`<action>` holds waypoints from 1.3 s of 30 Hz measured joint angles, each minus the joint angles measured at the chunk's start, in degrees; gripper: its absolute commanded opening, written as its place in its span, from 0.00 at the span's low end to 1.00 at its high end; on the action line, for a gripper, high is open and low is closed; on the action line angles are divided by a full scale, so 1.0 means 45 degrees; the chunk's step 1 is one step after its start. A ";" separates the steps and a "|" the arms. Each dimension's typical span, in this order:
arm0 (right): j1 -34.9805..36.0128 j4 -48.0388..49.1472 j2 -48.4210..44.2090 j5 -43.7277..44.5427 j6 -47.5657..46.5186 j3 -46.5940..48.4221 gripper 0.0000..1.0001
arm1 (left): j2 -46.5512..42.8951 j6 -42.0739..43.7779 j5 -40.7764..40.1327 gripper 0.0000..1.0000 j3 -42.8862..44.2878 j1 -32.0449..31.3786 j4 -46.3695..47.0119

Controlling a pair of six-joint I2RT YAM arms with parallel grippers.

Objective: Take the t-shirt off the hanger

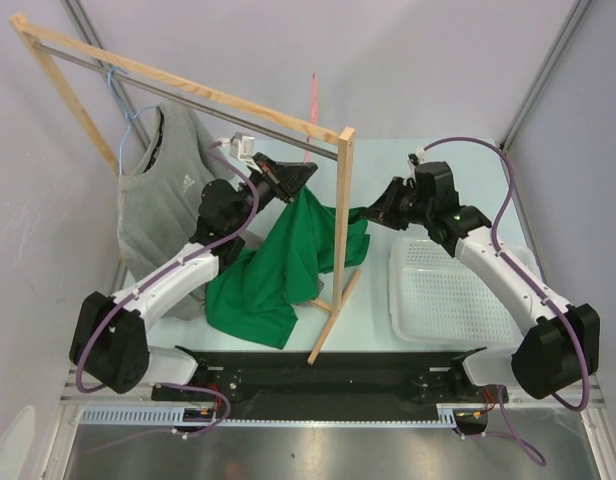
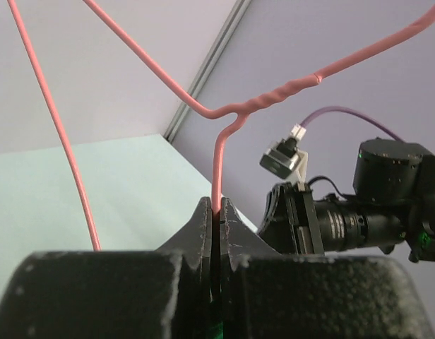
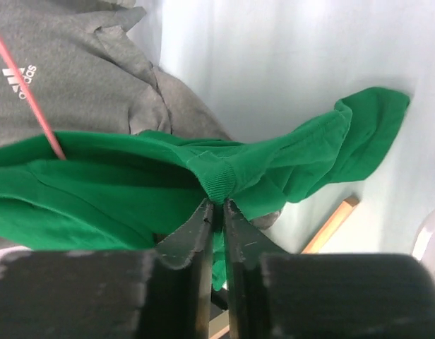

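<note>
A green t-shirt [image 1: 283, 265] hangs from a pink wire hanger [image 1: 310, 110] and drapes down onto the table. My left gripper [image 1: 306, 172] is shut on the hanger's shoulder wire and holds it up. My right gripper [image 1: 369, 213] is shut on the t-shirt's ribbed collar [image 3: 219, 185] at the shirt's right side. In the right wrist view the green cloth [image 3: 97, 183] stretches left from the jaws, with one pink hanger wire [image 3: 34, 106] crossing above it.
A wooden rack [image 1: 340, 240] with a metal rail stands across the table; its right post is between the arms. A grey shirt [image 1: 163, 190] hangs on a blue hanger [image 1: 123, 120] at the left. A white basket [image 1: 443, 290] sits at the right.
</note>
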 measured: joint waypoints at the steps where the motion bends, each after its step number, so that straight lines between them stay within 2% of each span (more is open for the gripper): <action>1: -0.0010 -0.0034 0.0010 0.0053 -0.0029 0.0019 0.41 | 0.0151 0.0092 0.0015 0.01 0.0170 0.0044 0.0044; 2: -0.0010 -0.0092 0.0024 0.0087 -0.0049 0.0049 0.48 | 0.0287 0.0175 0.0097 0.01 0.0340 0.0092 0.0087; 3: -0.0019 -0.0141 0.0053 0.0160 -0.0083 0.0092 0.59 | 0.0471 0.0287 0.0223 0.01 0.0588 0.0160 0.0223; 6: -0.0073 -0.0282 0.0160 0.0272 -0.0185 0.0185 0.69 | 0.0826 0.0578 0.0758 0.06 0.1030 0.0262 0.0636; 8: -0.0092 -0.0432 0.0170 0.0330 -0.0257 0.0189 0.76 | 0.1137 0.0763 0.1326 0.03 0.1418 0.0359 0.0967; 12: -0.0117 -0.0597 0.0160 0.0466 -0.0321 0.0209 0.76 | 0.1792 0.0631 0.2176 0.00 0.2448 0.0685 0.0695; 16: -0.0160 -0.0753 0.0121 0.0471 -0.0364 0.0209 0.76 | 0.1797 0.0306 0.2239 0.00 0.2424 0.0903 0.0680; 23: -0.0408 -0.0879 -0.0427 0.0457 -0.0379 0.0194 0.76 | 0.1967 -0.0267 0.2089 0.00 0.1685 0.0962 0.3390; 27: -0.0578 -0.0874 -0.0976 0.0408 -0.0393 0.0049 0.76 | 0.3162 -0.0680 0.2268 0.00 0.2992 0.1010 0.4673; 30: -0.0801 -0.0889 -0.1219 0.0282 -0.0398 -0.0058 0.76 | 0.4051 -0.0845 0.2637 0.00 0.4007 0.1054 0.4872; 34: -0.1073 -0.0913 -0.1311 0.0170 -0.0442 -0.0223 0.76 | 0.4201 -0.0933 0.2905 0.00 0.4245 0.1112 0.3803; 39: -0.1175 -0.0923 -0.1394 0.0024 -0.0495 -0.0568 0.76 | 0.3672 -0.0869 0.2803 0.00 0.4284 0.1209 -0.0146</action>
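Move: The left hand, which already pinches the pink hanger, has the middle of the green t-shirt some 22 cm below it, about 4 cm back and 4 cm to its left; the rack's wooden post stands about 8 cm back and 5 cm to its right. From the right hand, whose fingers are only just parting on the shirt's end, that middle lies about 14 cm left, 2 cm back and 10 cm lower; the white basket's is 25 cm right, 2 cm back and 22 cm down. The right hand opens its fingers from nearly shut to about three quarters, lets go of the green t-shirt, and draws off about 4 cm to the right, away from the cloth. The left hand keeps its pinch on the hanger and lifts it out of the shirt, rising some 8 cm as it eases forward and its fingertips tip up nearly 20 degrees, then sinks most of that height again and levels out, ending about 6 cm farther forward. ##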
